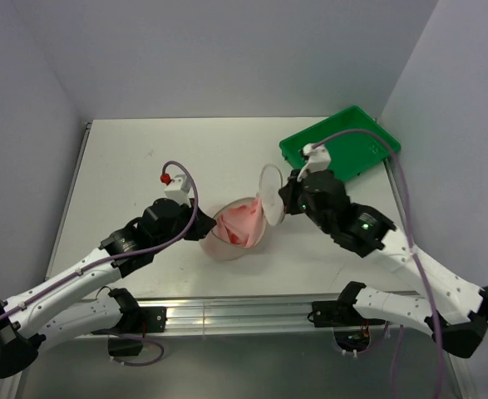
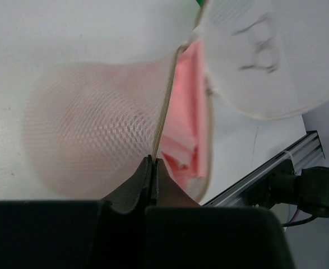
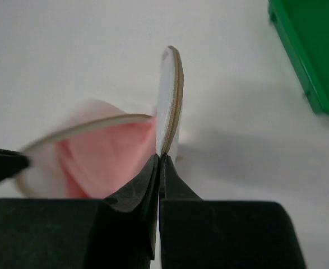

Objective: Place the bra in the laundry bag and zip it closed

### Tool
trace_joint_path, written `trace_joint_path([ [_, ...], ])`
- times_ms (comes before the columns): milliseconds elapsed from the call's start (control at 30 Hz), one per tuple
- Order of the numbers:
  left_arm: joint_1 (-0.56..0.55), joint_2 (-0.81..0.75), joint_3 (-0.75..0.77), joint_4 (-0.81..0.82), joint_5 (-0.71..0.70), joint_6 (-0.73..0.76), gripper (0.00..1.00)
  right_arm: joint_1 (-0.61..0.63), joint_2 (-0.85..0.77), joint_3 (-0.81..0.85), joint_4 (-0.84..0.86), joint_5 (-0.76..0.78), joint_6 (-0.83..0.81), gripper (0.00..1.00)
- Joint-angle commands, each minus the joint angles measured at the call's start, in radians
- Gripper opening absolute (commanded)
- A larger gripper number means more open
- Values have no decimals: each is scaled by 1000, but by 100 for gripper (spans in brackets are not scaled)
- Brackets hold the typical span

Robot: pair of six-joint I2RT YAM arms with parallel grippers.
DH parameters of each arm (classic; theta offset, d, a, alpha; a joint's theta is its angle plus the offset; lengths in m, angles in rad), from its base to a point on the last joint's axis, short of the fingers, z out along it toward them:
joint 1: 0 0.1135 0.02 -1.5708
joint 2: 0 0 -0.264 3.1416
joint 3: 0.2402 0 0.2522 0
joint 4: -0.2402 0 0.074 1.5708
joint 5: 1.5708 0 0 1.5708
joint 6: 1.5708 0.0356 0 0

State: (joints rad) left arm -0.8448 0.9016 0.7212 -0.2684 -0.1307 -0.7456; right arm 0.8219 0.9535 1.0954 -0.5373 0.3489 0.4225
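The laundry bag [image 1: 227,243] hangs open above the table's middle, with the salmon-pink bra [image 1: 242,224] inside its lower half. My left gripper [image 1: 204,229] is shut on the rim of that lower half [image 2: 163,120]; the bra [image 2: 188,112] shows pink behind the mesh. My right gripper [image 1: 287,202] is shut on the rim of the upper half [image 1: 270,193] and holds it raised on edge. In the right wrist view that lid [image 3: 170,101] stands edge-on above my right gripper [image 3: 160,158], and the bra [image 3: 105,159] lies to its left.
A green plastic tray [image 1: 343,143] stands at the table's back right, close behind the right arm; it also shows in the right wrist view [image 3: 310,50]. An aluminium rail [image 1: 244,314] runs along the table's near edge.
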Motion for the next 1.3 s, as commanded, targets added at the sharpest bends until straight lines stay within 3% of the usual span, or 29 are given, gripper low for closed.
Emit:
trace_joint_path([
  [0,-8,-50,-11,63,8,-24,0,-4,27,-95,-82,132,18,0],
  [67,-7,-56,-5,67,-13,-12,0,-13,-22,-72,-111,226,2,0],
  [167,-7,5,-9,130,38,-12,0,6,8,-25,-115,196,-21,0],
  [367,-7,100,-71,314,92,-41,0,258,267,106,-115,277,13,0],
  [500,-7,111,-91,345,85,-44,0,298,283,89,-43,202,64,0],
  [833,-4,77,-207,440,48,-77,0,313,281,-157,371,-115,272,5],
  [933,7,65,-253,466,25,-81,0,325,298,-155,381,-214,291,9],
  [1033,24,59,-293,520,20,-77,0,330,304,-170,338,-234,273,42],
  [1067,26,62,-298,524,19,-75,0,330,295,-178,323,-211,268,62],
  [1100,29,63,-302,529,19,-71,0,324,281,-201,309,-190,259,71],
  [1233,36,62,-328,548,17,-55,0,223,129,-293,307,-246,222,75],
  [1267,38,59,-335,552,17,-54,0,156,104,-313,315,-324,210,75],
])
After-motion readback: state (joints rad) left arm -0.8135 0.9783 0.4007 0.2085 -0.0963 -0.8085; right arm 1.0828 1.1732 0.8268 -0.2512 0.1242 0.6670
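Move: Your right gripper already pinches the bag's raised lid, whose middle is about 4 cm to its left and 1 cm ahead. The bag's opening, with the bra in it, lies some 12 cm left, 4 cm back and 13 cm below; the green tray is about 20 cm right, 22 cm ahead and 27 cm lower. From your left gripper, already on the rim, the opening is roughly 9 cm right, 1 cm back and 4 cm down. Dip the right gripper about 8 cm with the lid, lift partway, then swing it left across the bag's opening, drawing back and sinking while the fingers tip downward and turn counter-clockwise. Open wide to let go of the lid, then start back to the right. Keep the left fingers shut on the rim and lower it some 7 cm, swaying right, then partly back. ##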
